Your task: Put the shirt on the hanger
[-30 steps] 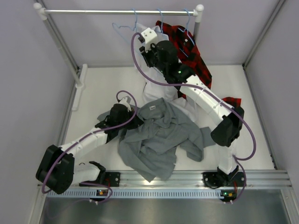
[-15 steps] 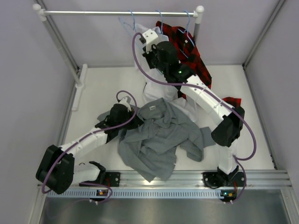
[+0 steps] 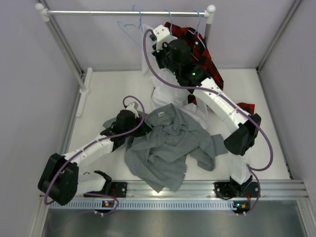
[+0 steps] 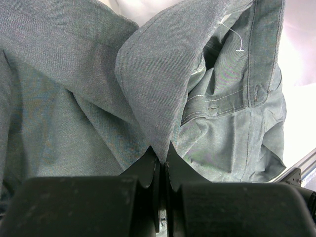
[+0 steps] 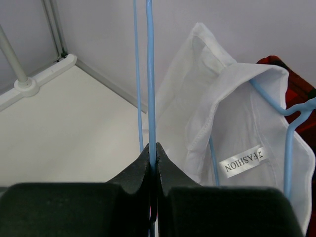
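Note:
The grey shirt (image 3: 168, 148) lies crumpled on the white table floor between the two arms. My left gripper (image 4: 160, 158) is shut on a fold of the shirt (image 4: 74, 98) near its collar, at the heap's left edge. The light-blue wire hanger (image 3: 127, 28) hangs from the rail at the back. My right gripper (image 5: 153, 150) is raised there and shut on one thin wire of the hanger (image 5: 150, 74), which runs upright out of the jaws. A second wire of it shows just left.
The rail (image 3: 123, 13) spans the back on a slanted post (image 3: 64, 49). A white collared shirt (image 5: 237, 123) and a red-and-black plaid shirt (image 3: 202, 54) hang on other blue hangers right of my right gripper. Walls close in on both sides.
My right gripper has shut on the hanger wire and risen a little toward the rail, shifting the hanger. The left arm and the grey shirt have not moved.

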{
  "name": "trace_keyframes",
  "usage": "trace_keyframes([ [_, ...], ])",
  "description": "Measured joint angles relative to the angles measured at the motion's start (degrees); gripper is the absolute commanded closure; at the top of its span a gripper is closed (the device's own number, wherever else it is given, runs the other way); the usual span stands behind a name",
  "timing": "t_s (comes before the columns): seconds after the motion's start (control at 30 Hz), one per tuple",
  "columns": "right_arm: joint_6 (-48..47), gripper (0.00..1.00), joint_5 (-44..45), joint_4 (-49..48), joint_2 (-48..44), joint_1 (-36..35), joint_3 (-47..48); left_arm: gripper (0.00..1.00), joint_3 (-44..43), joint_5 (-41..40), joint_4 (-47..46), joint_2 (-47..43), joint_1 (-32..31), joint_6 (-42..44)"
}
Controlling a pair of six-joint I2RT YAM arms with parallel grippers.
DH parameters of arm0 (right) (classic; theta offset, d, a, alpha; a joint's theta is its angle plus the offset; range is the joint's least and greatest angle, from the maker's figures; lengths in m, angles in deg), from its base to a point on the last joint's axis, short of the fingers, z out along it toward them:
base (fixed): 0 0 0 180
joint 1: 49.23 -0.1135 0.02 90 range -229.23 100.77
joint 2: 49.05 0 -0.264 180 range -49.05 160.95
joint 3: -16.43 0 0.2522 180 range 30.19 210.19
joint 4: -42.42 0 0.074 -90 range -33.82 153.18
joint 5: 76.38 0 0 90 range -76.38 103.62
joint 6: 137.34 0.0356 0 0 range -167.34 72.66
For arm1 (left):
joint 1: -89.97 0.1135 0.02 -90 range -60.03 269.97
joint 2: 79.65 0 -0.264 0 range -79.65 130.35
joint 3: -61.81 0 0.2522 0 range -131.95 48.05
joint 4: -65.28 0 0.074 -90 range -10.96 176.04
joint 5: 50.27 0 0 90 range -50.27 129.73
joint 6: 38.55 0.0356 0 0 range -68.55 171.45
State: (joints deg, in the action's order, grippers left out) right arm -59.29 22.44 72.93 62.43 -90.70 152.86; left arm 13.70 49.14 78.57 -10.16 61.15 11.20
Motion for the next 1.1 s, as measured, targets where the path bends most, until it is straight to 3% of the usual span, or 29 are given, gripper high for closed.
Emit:
trace_keyframes([
  [0.67,3.21,1.0,-6.6,-0.52,-3.02,0.39,1.51,1.0,0.42,-1.36,0.39,-1.99,0.17,-0.31],
  [0.9,3.52,1.0,-9.2,1.16,-15.65,0.39,-12.72,1.0,-0.15,-3.3,2.25,-2.86,0.17,-1.33],
  [1.1,6.19,1.0,-11.82,4.04,-31.71,0.42,-30.97,1.0,-1.66,-4.57,3.98,-4.22,0.17,-2.19],
])
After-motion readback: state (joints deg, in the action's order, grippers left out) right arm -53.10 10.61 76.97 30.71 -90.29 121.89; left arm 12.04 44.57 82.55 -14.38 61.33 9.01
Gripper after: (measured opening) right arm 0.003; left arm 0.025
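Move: The shut right fingers already hold the empty blue hanger up by the rod. The middle of the grey shirt it goes to lies about 19 cm back from them, 1 cm right and some 37 cm below. The rod runs about 14 cm ahead and 15 above, the white shirt's collar about 12 ahead and 4 right, the plaid shirt's collar about 12 ahead and 13 right. From the left hand, the grey shirt's middle is about 5 cm right, 1 back and 7 below. Lift the right gripper about 4.5 cm to carry the hanger's hook clear of the rod, then draw it back faster and faster, about 13 cm, and some 7 cm right, sinking to its starting height, out over the grey shirt. Turn the hand roughly 10 degrees counter-clockwise and keep the pinch on the hanger. Keep the left fingers shut on the grey shirt and raise them about 2 cm. ##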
